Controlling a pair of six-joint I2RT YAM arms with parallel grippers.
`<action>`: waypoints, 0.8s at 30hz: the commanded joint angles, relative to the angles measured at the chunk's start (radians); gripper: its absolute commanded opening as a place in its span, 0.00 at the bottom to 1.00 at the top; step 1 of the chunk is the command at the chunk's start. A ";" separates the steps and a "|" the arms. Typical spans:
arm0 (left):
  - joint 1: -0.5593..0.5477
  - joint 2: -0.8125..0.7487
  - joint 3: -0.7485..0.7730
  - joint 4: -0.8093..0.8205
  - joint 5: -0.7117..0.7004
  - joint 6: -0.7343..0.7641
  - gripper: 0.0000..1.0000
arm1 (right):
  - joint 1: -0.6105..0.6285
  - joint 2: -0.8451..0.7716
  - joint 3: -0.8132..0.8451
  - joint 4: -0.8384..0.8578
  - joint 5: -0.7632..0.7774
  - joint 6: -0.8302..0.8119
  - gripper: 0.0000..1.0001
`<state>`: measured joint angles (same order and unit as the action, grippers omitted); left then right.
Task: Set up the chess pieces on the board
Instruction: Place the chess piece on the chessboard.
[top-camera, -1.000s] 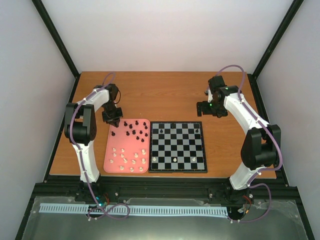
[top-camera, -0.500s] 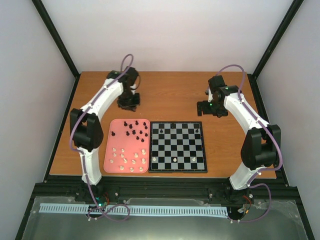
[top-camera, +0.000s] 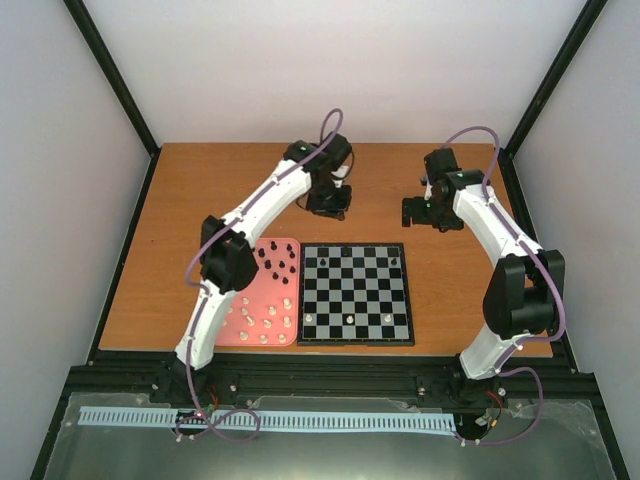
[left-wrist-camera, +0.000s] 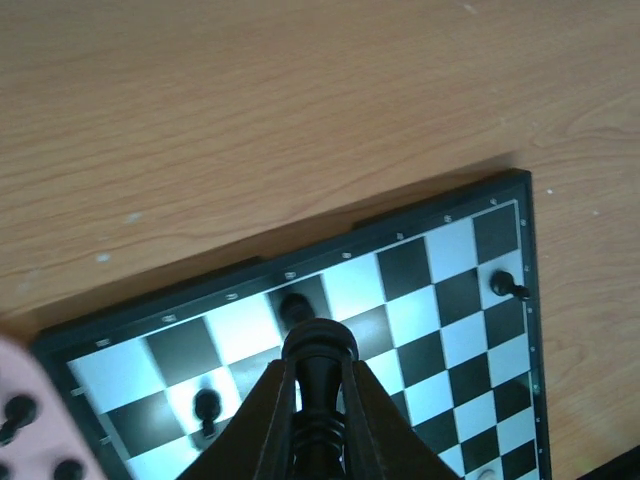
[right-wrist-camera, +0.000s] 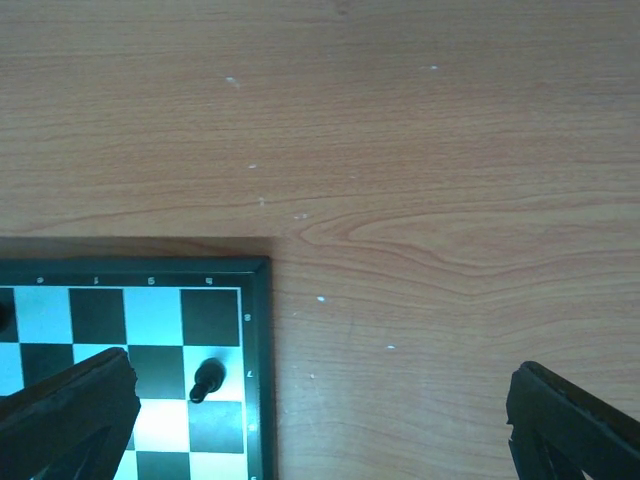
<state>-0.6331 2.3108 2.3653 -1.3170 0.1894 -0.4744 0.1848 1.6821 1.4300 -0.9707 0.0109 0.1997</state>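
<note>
The board (top-camera: 371, 291) lies mid-table with a black pawn (top-camera: 310, 260) near its far left corner and another (top-camera: 399, 259) near its far right corner. Three cream-white chess pieces (top-camera: 349, 318) stand along its near rows. My left gripper (top-camera: 328, 205) hovers just beyond the board's far edge, shut on a black chess piece (left-wrist-camera: 318, 350) that stands upright between the fingers above the board (left-wrist-camera: 420, 300). My right gripper (top-camera: 412, 212) hangs open past the far right corner, and its wrist view shows the board (right-wrist-camera: 150, 320) and a black pawn (right-wrist-camera: 205, 380).
A pink tray (top-camera: 265, 290) left of the board holds several black and cream-white pieces; the left arm crosses over part of it. Bare wooden table lies beyond and to both sides of the board. Black frame posts stand at the table's corners.
My left arm has swung from above the pink tray away and to the right, to beyond the board's far edge, still shut on the black piece. The right arm barely moved.
</note>
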 joint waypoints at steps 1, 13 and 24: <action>-0.065 0.076 0.099 -0.025 0.061 -0.004 0.03 | -0.037 -0.015 -0.020 0.015 0.014 0.008 1.00; -0.154 0.192 0.173 -0.038 0.065 0.042 0.05 | -0.068 -0.002 -0.024 0.022 0.003 -0.007 1.00; -0.157 0.223 0.160 -0.082 -0.015 0.054 0.05 | -0.070 0.007 -0.039 0.030 -0.020 -0.011 1.00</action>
<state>-0.7856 2.5168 2.4939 -1.3701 0.2043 -0.4393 0.1238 1.6821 1.3975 -0.9527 0.0010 0.1989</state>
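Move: The left hand already holds a black chess piece. The empty far-row square it is bound for lies about 6 cm to the right, 5 cm back and 13 cm below. Just left of that square a black piece stands, 2 cm right of the hand and 5 cm back. One pawn is 6 cm left, 9 cm back; the other 17 cm right, 9 cm back. From the right hand the square lies some 20 cm left, 4 cm back. Left hand lowers its pinched black piece about 7 cm, going right and back towards the board's far row. ##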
